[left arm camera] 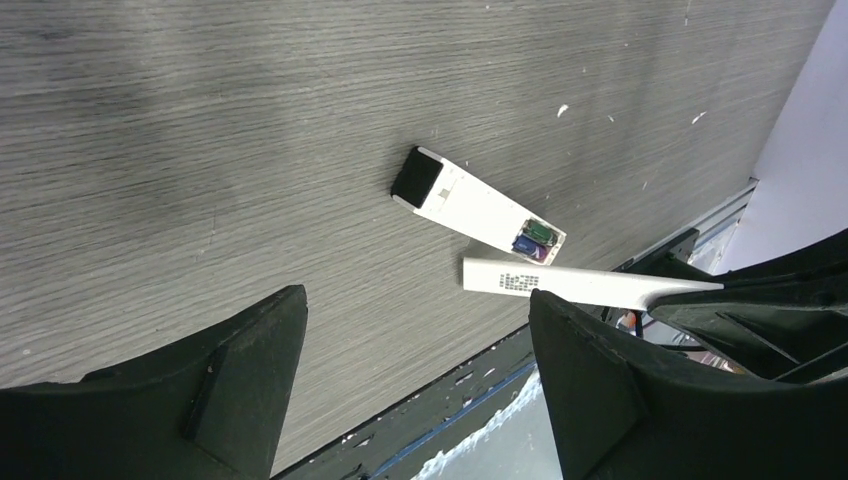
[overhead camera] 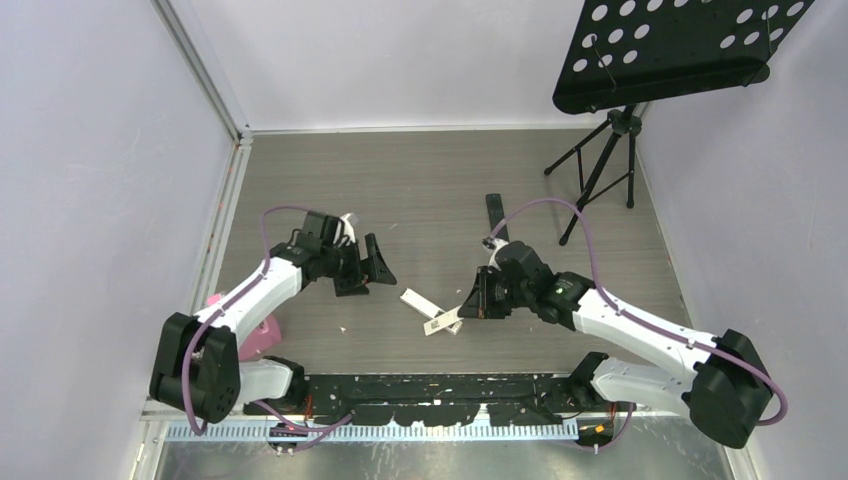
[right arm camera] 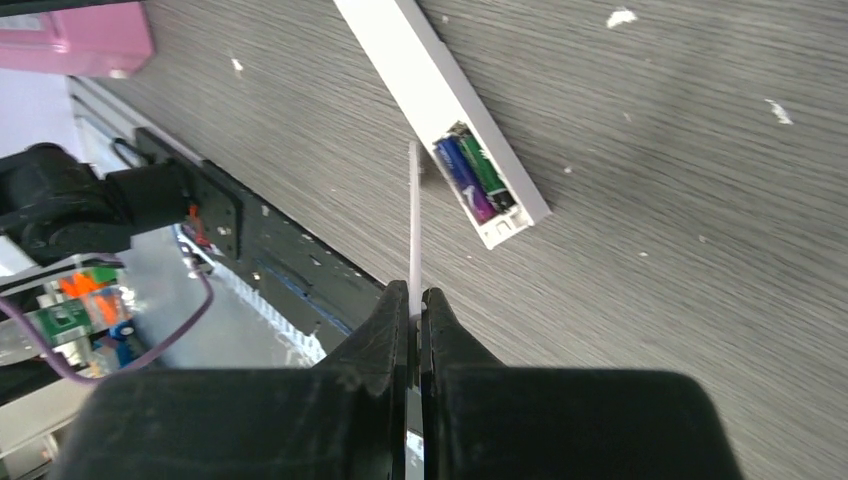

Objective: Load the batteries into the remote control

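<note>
The white remote control [overhead camera: 418, 301] lies face down on the grey table, its battery bay uncovered. In that bay sit a purple-blue and a green battery [right arm camera: 470, 172], side by side; they also show in the left wrist view as batteries [left arm camera: 533, 240] at the end of the remote [left arm camera: 470, 200]. My right gripper [right arm camera: 418, 297] is shut on a thin white cover plate [right arm camera: 413, 220], held edge-on just beside the remote [right arm camera: 420, 60]. From above, the cover [overhead camera: 441, 322] juts from the right gripper [overhead camera: 468, 303]. My left gripper [overhead camera: 372, 268] stands open and empty to the left, its fingers [left arm camera: 240, 370] apart.
A pink box [overhead camera: 262, 335] sits by the left arm's base. A black tripod stand [overhead camera: 605, 165] with a perforated tray stands at the back right. A black strip [overhead camera: 496, 215] lies behind the right arm. A black rail [overhead camera: 440, 385] runs along the near edge.
</note>
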`<action>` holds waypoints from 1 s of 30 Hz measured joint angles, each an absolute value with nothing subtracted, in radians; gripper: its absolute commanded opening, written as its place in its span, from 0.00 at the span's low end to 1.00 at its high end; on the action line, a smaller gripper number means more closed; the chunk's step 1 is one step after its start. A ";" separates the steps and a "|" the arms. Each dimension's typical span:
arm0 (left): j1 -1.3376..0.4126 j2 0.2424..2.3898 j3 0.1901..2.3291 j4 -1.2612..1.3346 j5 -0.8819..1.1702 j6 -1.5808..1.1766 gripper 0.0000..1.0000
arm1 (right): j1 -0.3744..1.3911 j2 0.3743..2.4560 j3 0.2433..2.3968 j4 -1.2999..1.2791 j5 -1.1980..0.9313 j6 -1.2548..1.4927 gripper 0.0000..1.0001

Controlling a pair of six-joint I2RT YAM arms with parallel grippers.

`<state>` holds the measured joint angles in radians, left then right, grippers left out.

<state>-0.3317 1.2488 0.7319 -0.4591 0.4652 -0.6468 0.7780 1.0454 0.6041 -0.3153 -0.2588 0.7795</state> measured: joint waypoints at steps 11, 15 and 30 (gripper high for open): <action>-0.332 1.300 0.685 -0.385 0.520 -0.699 0.81 | 0.778 1.080 0.701 -0.485 -0.107 0.735 0.00; -0.332 1.300 0.680 -0.352 0.529 -0.714 0.82 | 0.778 1.080 0.703 -0.475 -0.044 0.758 0.00; -0.332 1.319 0.605 -0.242 0.546 -0.802 0.81 | 0.777 1.146 0.614 -0.197 0.020 0.901 0.00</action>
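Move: Some 8 cm to the right hand's left, level with it and about 7 cm lower, lies the white remote's middle; the open battery end is nearer, roughly 3 cm left and 3 cm back. The held battery cover's middle is about 5 cm left, 2 cm back and 3 cm lower. The black remote lies about 24 cm ahead and 8 cm right. From the left hand the white remote is roughly 12 cm right, 6 cm back and 6 cm below. Keeping the battery cover pinched, the right hand swings right about 2.5 cm, then sweeps forward and back left, ending some 5.5 cm farther out, turned about 15 degrees clockwise; the cover's free end pushes the white remote forward by its robot-side edge. Fingers still wide, the left hand sinks 2.5 cm and edges right towards the remote's dark end. ##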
